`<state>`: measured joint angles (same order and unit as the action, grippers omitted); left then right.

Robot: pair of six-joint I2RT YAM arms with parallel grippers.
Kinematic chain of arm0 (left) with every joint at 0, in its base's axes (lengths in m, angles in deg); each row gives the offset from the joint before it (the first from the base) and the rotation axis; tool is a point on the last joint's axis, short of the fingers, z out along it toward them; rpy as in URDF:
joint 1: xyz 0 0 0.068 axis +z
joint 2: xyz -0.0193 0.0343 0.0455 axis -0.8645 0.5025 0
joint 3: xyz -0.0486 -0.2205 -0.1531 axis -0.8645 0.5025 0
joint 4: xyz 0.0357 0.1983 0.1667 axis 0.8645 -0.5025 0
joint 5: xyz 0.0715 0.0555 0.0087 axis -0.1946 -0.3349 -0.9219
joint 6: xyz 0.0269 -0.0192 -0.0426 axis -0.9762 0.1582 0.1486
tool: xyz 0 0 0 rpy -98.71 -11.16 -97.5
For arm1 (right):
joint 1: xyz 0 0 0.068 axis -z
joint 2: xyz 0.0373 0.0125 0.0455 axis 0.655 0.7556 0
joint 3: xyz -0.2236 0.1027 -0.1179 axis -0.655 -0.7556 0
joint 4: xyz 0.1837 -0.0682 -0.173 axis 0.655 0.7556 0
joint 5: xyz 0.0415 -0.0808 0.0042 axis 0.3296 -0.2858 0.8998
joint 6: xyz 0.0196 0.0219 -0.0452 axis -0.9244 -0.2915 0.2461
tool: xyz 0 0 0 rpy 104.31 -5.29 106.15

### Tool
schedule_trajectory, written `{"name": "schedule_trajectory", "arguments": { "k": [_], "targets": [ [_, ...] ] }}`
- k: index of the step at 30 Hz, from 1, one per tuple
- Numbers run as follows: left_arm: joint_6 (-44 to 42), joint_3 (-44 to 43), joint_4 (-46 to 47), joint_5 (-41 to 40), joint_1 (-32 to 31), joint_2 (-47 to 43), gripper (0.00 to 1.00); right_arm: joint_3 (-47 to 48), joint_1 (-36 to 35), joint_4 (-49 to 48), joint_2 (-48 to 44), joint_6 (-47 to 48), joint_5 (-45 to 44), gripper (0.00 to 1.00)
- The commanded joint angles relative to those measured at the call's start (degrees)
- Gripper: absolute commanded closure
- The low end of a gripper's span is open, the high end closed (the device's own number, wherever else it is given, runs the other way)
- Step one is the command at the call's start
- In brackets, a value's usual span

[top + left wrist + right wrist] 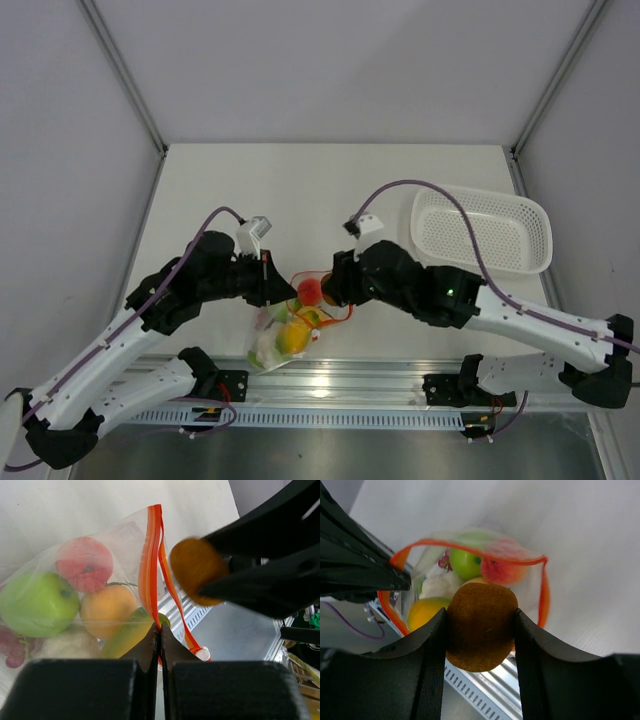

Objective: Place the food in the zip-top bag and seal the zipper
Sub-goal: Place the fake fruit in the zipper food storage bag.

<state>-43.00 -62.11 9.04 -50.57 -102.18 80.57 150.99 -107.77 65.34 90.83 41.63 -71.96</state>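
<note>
The zip-top bag [272,345] hangs in the air over the table's near edge, mouth up and open. My left gripper [160,627] is shut on one side of the red-orange zipper [150,565], holding the bag up. Inside the bag lie a green piece [37,602], a red one [84,564], an orange one [107,610] and a whitish one [440,586]. My right gripper [480,614] is shut on a brown piece of food [480,630], held just above the bag's open mouth [470,547].
A white perforated basket [485,230] stands at the right of the table, behind my right arm. The metal rail [330,385] runs along the near edge below the bag. Enclosure walls rise on both sides and at the back.
</note>
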Motion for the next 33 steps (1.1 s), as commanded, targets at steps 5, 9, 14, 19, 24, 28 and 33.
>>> {"name": "schedule_trajectory", "arguments": {
  "k": [5,9,14,19,24,28,33],
  "targets": [
    [-0.3,1.6,0.3,1.1,0.4,-4.2,0.99,-0.4,-7.4,-4.9,5.7,-3.3,-4.8,1.00],
    [-0.1,2.8,0.9,2.3,0.4,-5.7,1.00,0.0,-7.9,-4.9,8.2,-2.7,-6.9,0.86],
    [0.5,3.6,1.3,3.0,0.3,-6.9,0.99,0.8,-7.1,-7.5,10.7,0.2,-7.8,0.68],
    [0.9,3.5,1.7,3.1,0.3,-7.1,0.99,7.3,-7.6,-1.6,14.4,0.6,-14.1,0.33],
    [1.9,3.2,4.2,4.0,0.3,-6.4,0.99,13.7,-10.2,9.4,14.2,-1.6,-20.5,0.01],
    [1.9,2.8,6.2,4.2,0.3,-5.1,0.99,18.8,-12.2,20.3,13.6,-3.4,-24.2,0.01],
    [1.6,1.9,7.2,4.1,0.4,-3.5,0.99,15.4,-11.8,25.9,8.2,-10.5,-20.9,0.01]
  ]
}}
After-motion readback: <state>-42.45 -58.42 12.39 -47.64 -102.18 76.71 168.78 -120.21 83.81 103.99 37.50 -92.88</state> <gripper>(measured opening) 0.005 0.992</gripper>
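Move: The brown fruit is already in the right fingers. Its goal, the open mouth of the zipper bag, lies about 4 cm to that hand's left, level with it fore and aft, some 7 cm below. In the bag, the peach sits roughly 2 cm ahead, 5 cm left and 10 cm down; the mango 5 cm back, 6 cm left and 12 cm down. From the left hand, pinching the rim, the mouth is about 5 cm right, 1 cm ahead and 3 cm lower. The brown fruit is carried down and left by about 5 cm each way to the bag's mouth, the right hand easing back a little and then forward again. There the right fingers spread wide and let go, and the hand rises some 7 cm, backing off to the right, rolled about 15 degrees with its left side dipping. The left hand keeps its pinch on the rim, drawing it back nearly 2 cm before easing forward and right. ##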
